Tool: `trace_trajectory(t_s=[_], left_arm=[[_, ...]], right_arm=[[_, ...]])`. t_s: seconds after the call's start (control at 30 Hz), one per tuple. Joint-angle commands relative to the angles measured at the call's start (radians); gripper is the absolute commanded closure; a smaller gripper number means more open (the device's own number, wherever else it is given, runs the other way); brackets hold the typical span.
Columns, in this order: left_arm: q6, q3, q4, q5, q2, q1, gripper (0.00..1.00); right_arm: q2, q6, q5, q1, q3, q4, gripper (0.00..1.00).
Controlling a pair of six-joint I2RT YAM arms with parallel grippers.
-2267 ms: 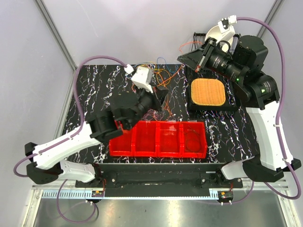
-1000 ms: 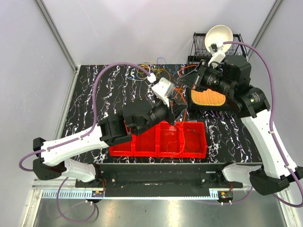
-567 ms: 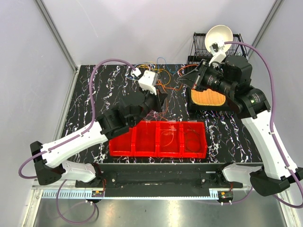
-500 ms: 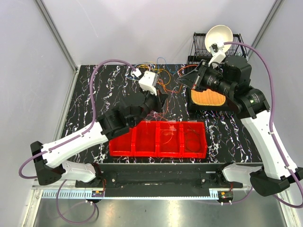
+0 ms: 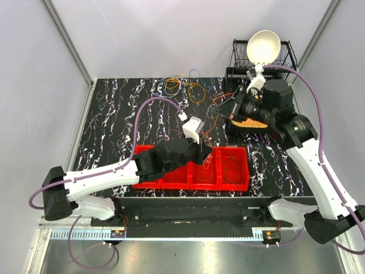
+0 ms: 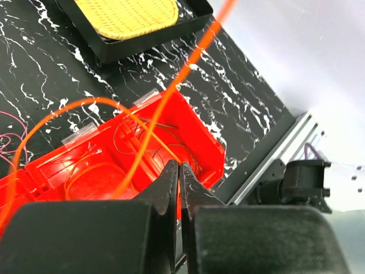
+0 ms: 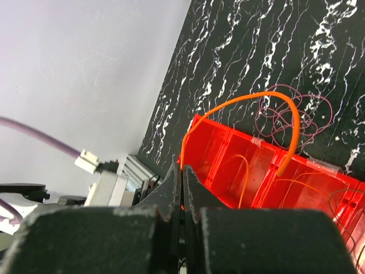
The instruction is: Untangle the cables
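A thin orange cable (image 6: 188, 63) runs slack from my left gripper (image 6: 178, 166) up and to the right, with a loop falling into the red tray (image 6: 208, 145). The left gripper (image 5: 205, 149) is shut on it, high over the tray's middle compartments. My right gripper (image 7: 182, 168) is shut on the same orange cable (image 7: 251, 97), which arcs over the tray (image 7: 228, 148). It hangs at the back right (image 5: 226, 108). More cables (image 5: 182, 88) lie in loose loops at the table's far edge. A maroon cable (image 7: 291, 114) is coiled on the table beside the tray.
The red tray (image 5: 234, 184) has several compartments; some hold coiled orange wire (image 6: 91, 177). A black tray with a yellow mat (image 6: 131, 11) lies at the back right, partly under the right arm. A wire rack with a white bowl (image 5: 263, 45) stands behind it.
My left gripper has moved from the back middle of the table toward the front and now hangs over the red tray. The right gripper has moved lower.
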Motion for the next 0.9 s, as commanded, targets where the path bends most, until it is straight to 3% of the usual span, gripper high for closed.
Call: trace_trajectory(t_s=[0.0, 0.23, 0.37, 0.57, 0.67, 0.7, 0.8, 0.87], left_arm=[[-0.045, -0.025, 0.118, -0.021, 0.021, 0.007, 1.00], [-0.101, -0.073, 0.115, -0.053, 0.096, 0.007, 1.00], [-0.128, -0.099, 0.127, -0.058, 0.129, 0.007, 1.00], [-0.151, -0.078, 0.116, -0.009, 0.196, 0.007, 0.96], [-0.152, -0.058, 0.103, 0.003, 0.215, 0.007, 0.85], [-0.155, -0.053, 0.084, 0.002, 0.218, 0.007, 0.74], [-0.160, -0.027, 0.020, -0.007, 0.207, 0.005, 0.55], [-0.164, -0.009, -0.035, -0.012, 0.198, 0.005, 0.50]], right_arm=[[-0.060, 0.017, -0.031, 0.000, -0.054, 0.043, 1.00], [-0.129, 0.024, -0.008, 0.000, -0.169, -0.019, 1.00], [-0.135, -0.009, 0.160, 0.000, -0.166, -0.145, 1.00], [-0.126, -0.012, 0.218, 0.000, -0.235, -0.231, 1.00], [-0.114, -0.022, 0.251, 0.004, -0.255, -0.260, 1.00], [-0.114, -0.027, 0.268, 0.009, -0.258, -0.283, 1.00], [-0.109, -0.042, 0.308, 0.009, -0.273, -0.305, 1.00], [-0.108, -0.044, 0.296, 0.011, -0.284, -0.306, 1.00]])
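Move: From the left gripper, holding the orange cable, the third compartment's middle lies almost straight below: about 1 cm ahead, 2 cm left, 23 cm down. The fourth, with the dark cable, is 1 cm ahead and 9 cm right. The pink cable is 16 cm ahead, 11 cm left. For the right gripper, on the same orange cable, the third compartment is some 6 cm back, 4 left, 36 down; the fourth 6 back, 8 right. Lower the left gripper about 12 cm, nearly straight down towards the third compartment with its end of the orange cable, tipping the fingers further down, then open them about halfway to release it. Meanwhile bring the still-shut right gripper down some 14 cm, also right and at first back, towards the bins, tilting its fingers downwards and turning them somewhat clockwise while keeping the cable pinched. ##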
